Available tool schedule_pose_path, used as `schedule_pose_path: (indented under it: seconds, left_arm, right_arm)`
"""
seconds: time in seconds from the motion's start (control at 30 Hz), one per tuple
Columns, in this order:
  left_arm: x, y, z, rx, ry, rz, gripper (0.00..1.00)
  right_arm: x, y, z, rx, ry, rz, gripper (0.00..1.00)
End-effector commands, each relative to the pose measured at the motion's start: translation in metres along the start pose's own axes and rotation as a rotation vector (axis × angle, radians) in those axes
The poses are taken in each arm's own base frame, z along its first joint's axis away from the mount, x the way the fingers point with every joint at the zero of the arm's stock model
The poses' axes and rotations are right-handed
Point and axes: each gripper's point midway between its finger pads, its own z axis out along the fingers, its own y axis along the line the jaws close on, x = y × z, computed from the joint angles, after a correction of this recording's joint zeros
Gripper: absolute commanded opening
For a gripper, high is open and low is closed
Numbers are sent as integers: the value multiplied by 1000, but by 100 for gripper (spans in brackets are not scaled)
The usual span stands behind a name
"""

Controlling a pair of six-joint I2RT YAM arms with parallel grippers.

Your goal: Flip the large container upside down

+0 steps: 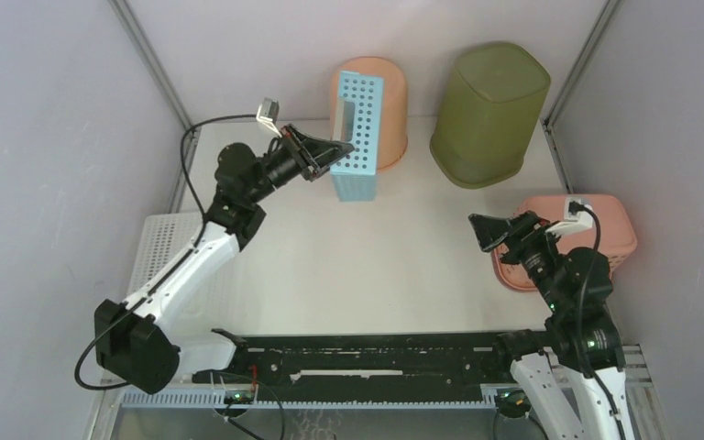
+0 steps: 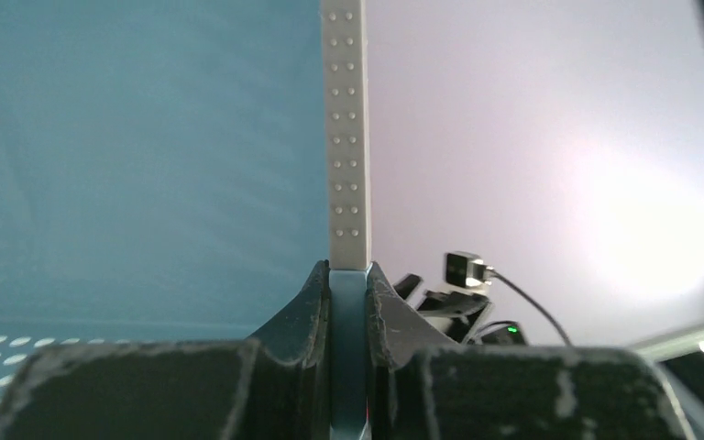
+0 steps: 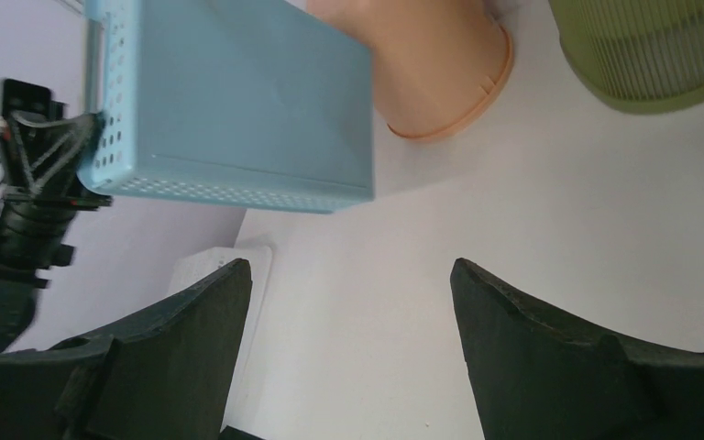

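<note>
The blue perforated container (image 1: 359, 137) is tipped on its side at the back of the table, its solid base (image 3: 238, 92) turned toward the right wrist camera. My left gripper (image 1: 337, 151) is shut on its rim. In the left wrist view both fingers (image 2: 316, 298) pinch the thin dotted wall (image 2: 347, 137), and the blue inner face (image 2: 147, 137) fills the left half. My right gripper (image 1: 479, 229) hovers open over the table on the right, well short of the container, with nothing between its fingertips (image 3: 348, 266).
An orange bin (image 1: 390, 110) lies right behind the blue container. An olive-green bin (image 1: 490, 115) stands bottom-up at the back right. A pink basket (image 1: 605, 229) sits under my right arm. A white perforated tray (image 1: 160, 243) lies along the left edge.
</note>
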Motion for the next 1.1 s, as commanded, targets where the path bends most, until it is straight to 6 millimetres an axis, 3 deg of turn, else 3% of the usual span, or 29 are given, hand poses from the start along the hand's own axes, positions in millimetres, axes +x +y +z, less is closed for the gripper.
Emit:
schedule_pose_path:
  seconds: [0.0, 0.1, 0.2, 0.37, 0.63, 1.07]
  left_arm:
    - [3, -74, -13, 437, -27, -189, 0]
    - [13, -82, -14, 610, -19, -322, 0]
    - [21, -74, -7, 667, 4, -430, 0]
    - [36, -53, 2, 615, -21, -481, 0]
    - [74, 9, 5, 441, -84, -637, 0]
    - [94, 42, 9, 342, -162, -695, 0]
  right_arm:
    - [-23, 14, -19, -13, -67, -58, 88]
    - [-28, 19, -24, -24, -77, -67, 88]
    - [-28, 20, -27, -23, -73, -70, 88]
    - [-27, 17, -29, -11, -72, -81, 88]
    - [-22, 13, -24, 4, -48, -79, 89]
    - [-10, 7, -15, -2, -9, -69, 89]
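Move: The left hand already holds the blue basket up by one end, and the bare middle of the table, where it seems to be going, is roughly 10 cm to the right, level fore and aft, and about 37 cm below. The upturned orange bucket stands some 33 cm ahead, 4 cm right and 25 cm lower; the green bin about 30 cm ahead, 33 cm right, 22 cm lower. From the empty right hand, that bare middle is about 11 cm ahead, 16 cm left and 27 cm down. Still pinching the blue basket by its handle end, the left hand swings it about 6 cm right while rolling its own right side up some 35 degrees, then sinks about 10 cm towards the bare table, drawing back 4 cm and tipping the fingers down. The right hand, open and empty, bobs up and ends a couple of centimetres farther back. ##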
